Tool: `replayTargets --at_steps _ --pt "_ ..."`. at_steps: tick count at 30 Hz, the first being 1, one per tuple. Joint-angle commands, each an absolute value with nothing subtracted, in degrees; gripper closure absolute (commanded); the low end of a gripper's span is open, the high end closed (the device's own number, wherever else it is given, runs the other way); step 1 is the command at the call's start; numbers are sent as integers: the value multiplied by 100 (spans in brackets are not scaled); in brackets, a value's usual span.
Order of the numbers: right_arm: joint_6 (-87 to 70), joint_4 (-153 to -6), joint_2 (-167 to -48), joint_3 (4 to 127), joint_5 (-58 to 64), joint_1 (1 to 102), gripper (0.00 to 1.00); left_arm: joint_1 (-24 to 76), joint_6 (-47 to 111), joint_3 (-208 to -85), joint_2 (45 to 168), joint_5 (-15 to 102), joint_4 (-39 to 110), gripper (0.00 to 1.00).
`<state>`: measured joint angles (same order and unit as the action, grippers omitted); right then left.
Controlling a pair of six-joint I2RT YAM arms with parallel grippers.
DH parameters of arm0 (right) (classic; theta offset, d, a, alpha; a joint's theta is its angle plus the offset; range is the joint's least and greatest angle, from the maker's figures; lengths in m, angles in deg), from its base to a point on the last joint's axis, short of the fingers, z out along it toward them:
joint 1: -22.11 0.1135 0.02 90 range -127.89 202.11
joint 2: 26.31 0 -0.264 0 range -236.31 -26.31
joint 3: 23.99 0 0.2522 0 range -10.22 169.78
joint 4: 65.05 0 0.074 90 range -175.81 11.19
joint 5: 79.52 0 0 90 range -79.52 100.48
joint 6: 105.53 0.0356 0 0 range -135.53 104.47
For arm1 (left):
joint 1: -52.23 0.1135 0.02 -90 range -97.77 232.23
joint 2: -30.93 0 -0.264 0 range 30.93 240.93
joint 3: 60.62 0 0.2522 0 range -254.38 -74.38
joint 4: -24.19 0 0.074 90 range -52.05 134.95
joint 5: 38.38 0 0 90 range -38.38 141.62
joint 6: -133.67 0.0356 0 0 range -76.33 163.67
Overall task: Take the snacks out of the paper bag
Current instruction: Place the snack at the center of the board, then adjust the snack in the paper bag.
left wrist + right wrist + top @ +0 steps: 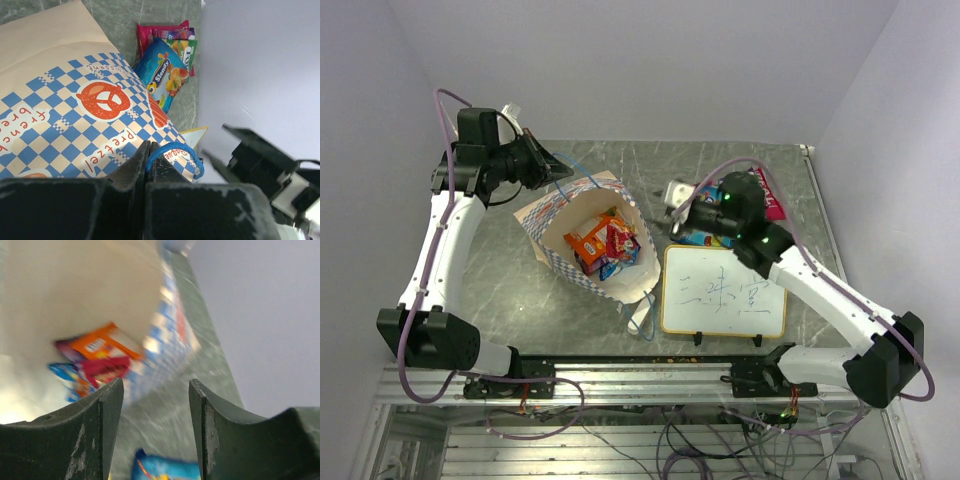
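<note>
The paper bag (552, 215) lies tilted on the table with its mouth facing up. Inside it are snacks: an orange packet (588, 243), a red one (620, 238) and a blue one (617, 265). My left gripper (556, 166) is shut on the bag's blue cord handle (172, 148) at the far rim. My right gripper (678, 222) hangs open and empty just right of the bag, above a blue packet (167, 471) on the table. In the right wrist view, its jaws (155, 390) face the bag's mouth and the orange packet (102, 344). More snacks (164, 72) lie on the table beside the bag.
A framed whiteboard (724, 291) with writing lies right of the bag near the front edge. A pink-red packet (770, 196) lies behind the right wrist. A small white block (675, 192) sits by the right gripper. Walls close in on three sides.
</note>
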<state>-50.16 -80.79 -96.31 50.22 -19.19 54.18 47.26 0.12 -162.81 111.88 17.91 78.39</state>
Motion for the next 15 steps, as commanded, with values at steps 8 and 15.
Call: replayTargets --at_steps 8,15 --pt "-6027 -8084 -10697 5405 -1418 7720 46 4731 -7 -15996 10845 1646 7705 93" --pt "-6326 -7385 -11605 5422 -828 7909 46 4727 145 -16011 10741 1501 7981 93"
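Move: Down inside the open paper bag, the red snack on top of the pile lies about 12 cm left of the right hand, some 2 cm ahead and 20 cm below; the orange snack is about 6 cm farther left, the blue snack roughly 5 cm nearer the base than the red. The Slendy pack already set out is about 17 cm right and 10 cm ahead. From the left hand, the red snack lies about 11 cm right, 3 cm back, 23 cm down. Swinging left and back from beside the set-out packs, the half-open right hand goes about 14 cm left and 9 cm towards the base, then sinks some 9 cm into the paper bag's mouth towards the snacks, turning roughly 20 degrees counter-clockwise and dipping its fingertips. The left fingers stay shut on the blue handle and ease back slightly. ##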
